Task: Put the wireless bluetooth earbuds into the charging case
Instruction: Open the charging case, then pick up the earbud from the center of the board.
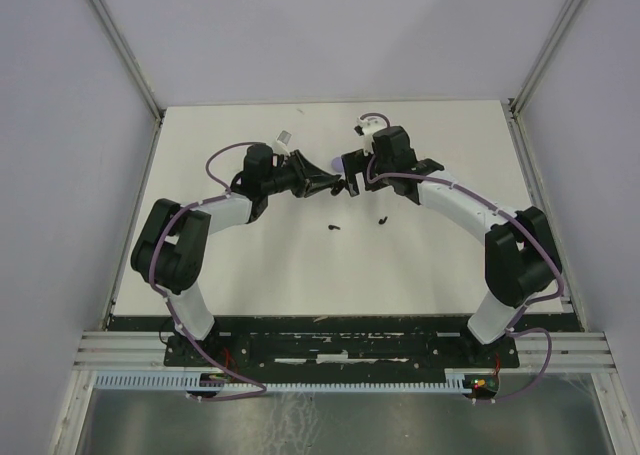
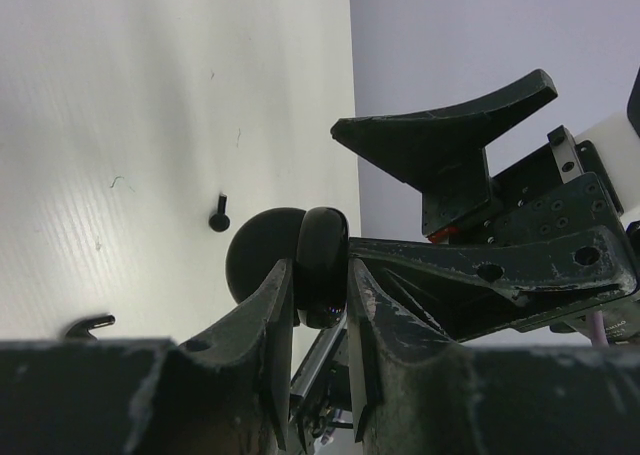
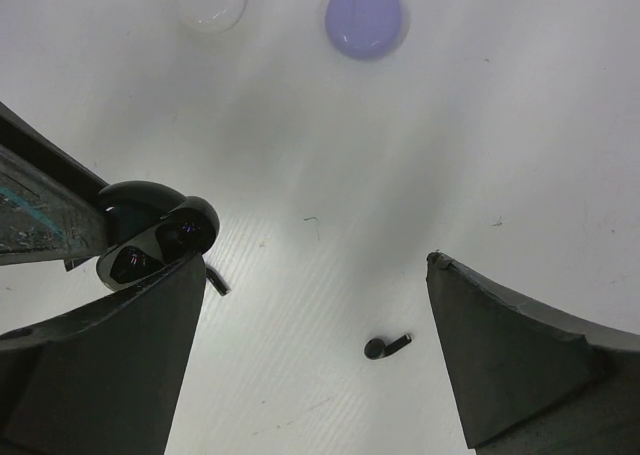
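The black charging case (image 2: pixel 322 260) is clamped upright between my left gripper's (image 2: pixel 320 268) fingers, its round lid (image 2: pixel 255 250) swung open. In the right wrist view the case (image 3: pixel 150 237) shows its dark inner wells. My left gripper (image 1: pixel 338 184) holds it above the table's middle. My right gripper (image 3: pixel 316 265) stands open just beside the case, its left finger (image 3: pixel 110 355) nearly touching it. One black wireless bluetooth earbud (image 3: pixel 385 347) lies on the table between the right gripper's fingers. A second black earbud (image 3: pixel 216 281) lies half hidden behind the left finger. Both earbuds (image 1: pixel 334 227) (image 1: pixel 382 220) show from above.
A white round puck (image 3: pixel 207 0) and a lilac round puck (image 3: pixel 364 18) lie on the white table (image 1: pixel 420 265) beyond the grippers. In the left wrist view one finger of the right gripper (image 2: pixel 450 140) rises close to the case. Grey walls enclose the table.
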Controlling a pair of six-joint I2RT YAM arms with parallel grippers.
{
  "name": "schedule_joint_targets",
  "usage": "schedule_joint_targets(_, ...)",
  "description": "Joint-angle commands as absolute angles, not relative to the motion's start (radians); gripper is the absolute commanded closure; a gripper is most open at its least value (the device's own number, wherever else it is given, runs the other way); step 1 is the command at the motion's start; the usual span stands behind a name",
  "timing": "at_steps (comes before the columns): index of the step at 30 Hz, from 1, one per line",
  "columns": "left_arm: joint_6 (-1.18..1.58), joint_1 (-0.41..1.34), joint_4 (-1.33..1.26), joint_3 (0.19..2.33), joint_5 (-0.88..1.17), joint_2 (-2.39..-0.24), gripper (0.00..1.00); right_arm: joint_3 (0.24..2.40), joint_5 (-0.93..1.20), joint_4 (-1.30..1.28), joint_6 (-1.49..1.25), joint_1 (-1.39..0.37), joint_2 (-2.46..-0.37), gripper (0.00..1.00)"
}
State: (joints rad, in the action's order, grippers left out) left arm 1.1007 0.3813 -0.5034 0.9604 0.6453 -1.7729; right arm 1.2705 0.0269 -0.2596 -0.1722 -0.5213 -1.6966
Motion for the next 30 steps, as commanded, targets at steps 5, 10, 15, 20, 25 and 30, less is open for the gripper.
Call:
schedule_joint_targets(5,1.161,0.364,-0.597,0.984,0.623,-1.721,0.97,1.26,-0.052,-0.242,-0.207,-0.522,-1.692,0.0)
schedule_joint_targets(10,1.22,0.306,-0.684,0.908,0.56,-1.681,0.97,1.249,-0.037,-0.272,-0.2,-0.522,-1.698,0.01)
schedule_joint_targets(15,1.26,0.243,-0.749,0.816,0.527,-1.633,0.97,1.246,0.048,-0.307,-0.159,-0.546,-1.721,0.06)
schedule_joint_targets(20,1.269,0.194,-0.76,0.745,0.51,-1.573,0.97,1.286,0.086,-0.369,-0.1,-0.619,-1.78,0.16)
schedule_joint_targets(25,1.274,0.155,-0.756,0.694,0.505,-1.526,0.97,1.335,0.093,-0.407,-0.073,-0.681,-1.848,0.25)
schedule_joint_targets(30,1.272,0.136,-0.748,0.663,0.504,-1.507,0.97,1.359,0.082,-0.411,-0.062,-0.714,-1.879,0.28)
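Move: The black earbud the right hand goes for lies on the table some 8 cm back, 4 cm to its left and 13 cm below it. The second black earbud is 6 cm back and 8 cm to the right; the purple case is 10 cm ahead and 3 cm left, both at table height. The opened black charging case sits in the left fingers, about 3 cm left and 3 cm back of the right hand. From the left hand, the aimed-at earbud is 4 cm back, 1 cm left and 15 cm down. Down and back, then also to the left, the right hand drops about 9 cm towards the nearer-left black earbud, speeding up midway, tipping its fingers steeper and turning counter-clockwise while they draw in from wide open to about three quarters. The left hand, still gripping the opened case, swings it some 11 cm left, out of the way, turning about 20 degrees counter-clockwise. ##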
